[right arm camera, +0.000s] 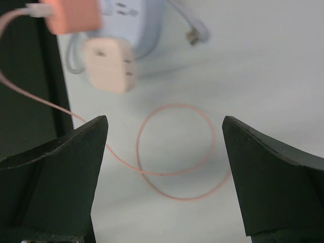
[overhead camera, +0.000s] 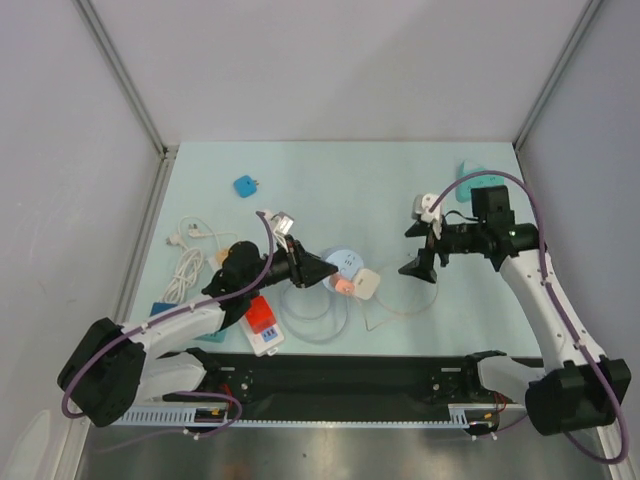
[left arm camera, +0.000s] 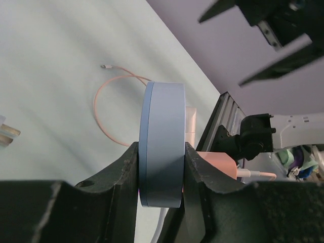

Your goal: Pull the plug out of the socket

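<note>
A round pale-blue socket sits near the table's middle, and my left gripper is shut on its rim. In the left wrist view the socket shows edge-on, pinched between both fingers. Two plugs stick out of its face: a pink plug with a thin pink cable, and a cream plug. My right gripper hovers just right of them, open and empty. The right wrist view shows its gripper over the cable loop, with the pink plug and cream plug at upper left.
A coiled white cable lies at the left, and a blue adapter sits behind it. A red-and-white box rests near the front rail. A teal object sits at the back right.
</note>
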Controlling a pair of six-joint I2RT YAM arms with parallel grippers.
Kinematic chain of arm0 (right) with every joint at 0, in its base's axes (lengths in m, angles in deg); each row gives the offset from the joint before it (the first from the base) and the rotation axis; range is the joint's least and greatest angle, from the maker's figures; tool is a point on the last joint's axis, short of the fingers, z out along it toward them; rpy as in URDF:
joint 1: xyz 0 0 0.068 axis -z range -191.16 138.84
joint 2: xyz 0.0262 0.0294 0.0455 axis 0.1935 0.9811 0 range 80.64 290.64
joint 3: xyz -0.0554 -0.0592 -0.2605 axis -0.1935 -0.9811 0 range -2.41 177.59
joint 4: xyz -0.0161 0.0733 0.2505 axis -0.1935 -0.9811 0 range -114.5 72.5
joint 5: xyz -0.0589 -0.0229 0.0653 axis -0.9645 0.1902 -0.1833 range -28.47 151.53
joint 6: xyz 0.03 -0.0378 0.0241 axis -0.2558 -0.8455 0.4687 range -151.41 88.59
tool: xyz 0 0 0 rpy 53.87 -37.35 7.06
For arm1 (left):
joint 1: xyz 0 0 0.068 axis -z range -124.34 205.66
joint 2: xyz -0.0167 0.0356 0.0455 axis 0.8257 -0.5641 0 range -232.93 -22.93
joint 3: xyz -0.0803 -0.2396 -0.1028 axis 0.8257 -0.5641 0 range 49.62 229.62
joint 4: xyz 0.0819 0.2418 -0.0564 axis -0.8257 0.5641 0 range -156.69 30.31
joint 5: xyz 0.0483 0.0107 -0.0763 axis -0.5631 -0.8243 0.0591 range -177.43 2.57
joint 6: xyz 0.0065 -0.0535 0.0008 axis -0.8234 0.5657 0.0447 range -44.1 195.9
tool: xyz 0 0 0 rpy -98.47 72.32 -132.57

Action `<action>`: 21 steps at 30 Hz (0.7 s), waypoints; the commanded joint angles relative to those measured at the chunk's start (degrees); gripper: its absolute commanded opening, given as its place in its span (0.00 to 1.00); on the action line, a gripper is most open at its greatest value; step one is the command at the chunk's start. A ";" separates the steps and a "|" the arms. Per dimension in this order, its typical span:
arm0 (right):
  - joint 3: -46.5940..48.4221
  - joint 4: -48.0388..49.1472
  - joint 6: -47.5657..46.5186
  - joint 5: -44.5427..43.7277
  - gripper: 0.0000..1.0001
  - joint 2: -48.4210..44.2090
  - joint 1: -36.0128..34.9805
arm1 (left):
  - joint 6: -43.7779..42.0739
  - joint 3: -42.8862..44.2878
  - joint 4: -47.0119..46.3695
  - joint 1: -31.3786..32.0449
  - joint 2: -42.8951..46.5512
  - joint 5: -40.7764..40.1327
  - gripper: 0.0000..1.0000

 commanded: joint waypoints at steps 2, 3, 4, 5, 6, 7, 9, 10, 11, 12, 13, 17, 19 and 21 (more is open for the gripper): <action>1.40 -5.96 -5.62 -0.34 1.00 -5.06 -8.76 | 6.88 3.04 0.22 -0.06 -0.81 -3.81 0.00; 1.93 -5.78 -5.09 -1.39 1.00 -5.32 -12.52 | 7.41 3.91 1.20 0.03 -1.08 -4.34 0.00; 2.55 -5.69 -4.04 -4.01 1.00 -5.85 -14.30 | 7.76 4.10 2.34 0.12 -1.25 -4.69 0.00; 3.60 -5.43 -3.07 -5.69 1.00 -5.85 -18.58 | 8.72 4.27 2.78 0.20 -1.69 -6.18 0.00; 3.87 -4.73 -2.19 -7.27 1.00 -6.03 -20.45 | 9.17 4.71 4.18 0.20 -1.78 -6.80 0.00; 4.31 -4.38 -1.57 -10.51 1.00 -6.03 -22.90 | 9.52 4.98 4.89 0.29 -1.96 -7.50 0.00; 4.49 -2.46 1.41 -14.13 0.99 -5.68 -29.21 | 10.92 5.85 6.73 0.38 -2.48 -9.34 0.00; 4.57 -1.48 2.90 -18.06 0.99 -5.42 -31.17 | 11.37 6.29 7.53 0.47 -2.66 -9.88 0.00; 4.58 -0.43 4.92 -19.75 0.99 -4.46 -32.50 | 12.15 6.64 8.23 0.64 -3.10 -10.23 0.00; 4.40 1.58 5.98 -21.25 0.99 -4.10 -33.81 | 12.60 7.17 8.93 0.82 -3.28 -11.10 0.00; 4.31 2.99 7.12 -23.88 0.99 -3.66 -34.70 | 13.21 7.35 9.20 0.91 -3.45 -11.46 0.00; 4.31 7.75 10.82 -29.95 0.98 -0.85 -37.86 | 15.67 8.41 11.58 2.40 -3.54 -14.62 0.00; 4.05 10.21 12.23 -32.77 0.97 0.73 -39.53 | 16.55 8.84 12.45 3.28 -3.37 -16.29 0.00; 3.87 12.31 13.28 -34.35 0.96 2.57 -41.03 | 17.43 9.19 13.50 3.80 -3.19 -17.35 0.00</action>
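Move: The orange plug, on the round socket held in the left fingers, lies about 16 cm left of the open right gripper, 7 cm back and some 5 cm lower. The white plug beside it is nearer, about 12 cm left, 7 cm back and 6 cm down; the socket's middle is 16 cm left, 3 cm back and 5 cm down. From the left hand, the orange plug lies about 4 cm right, 3 cm back and 1 cm lower. Sweep the right gripper left about 12 cm and back towards the plugs, then ease it forward a little and down, tipping its wide-open fingers some 15 degrees downward. Meanwhile keep the left pinch on the socket, lower it about 4 cm and slightly forward, and roll it some 20 degrees so the plug side tips up; turn it slightly counter-clockwise. ##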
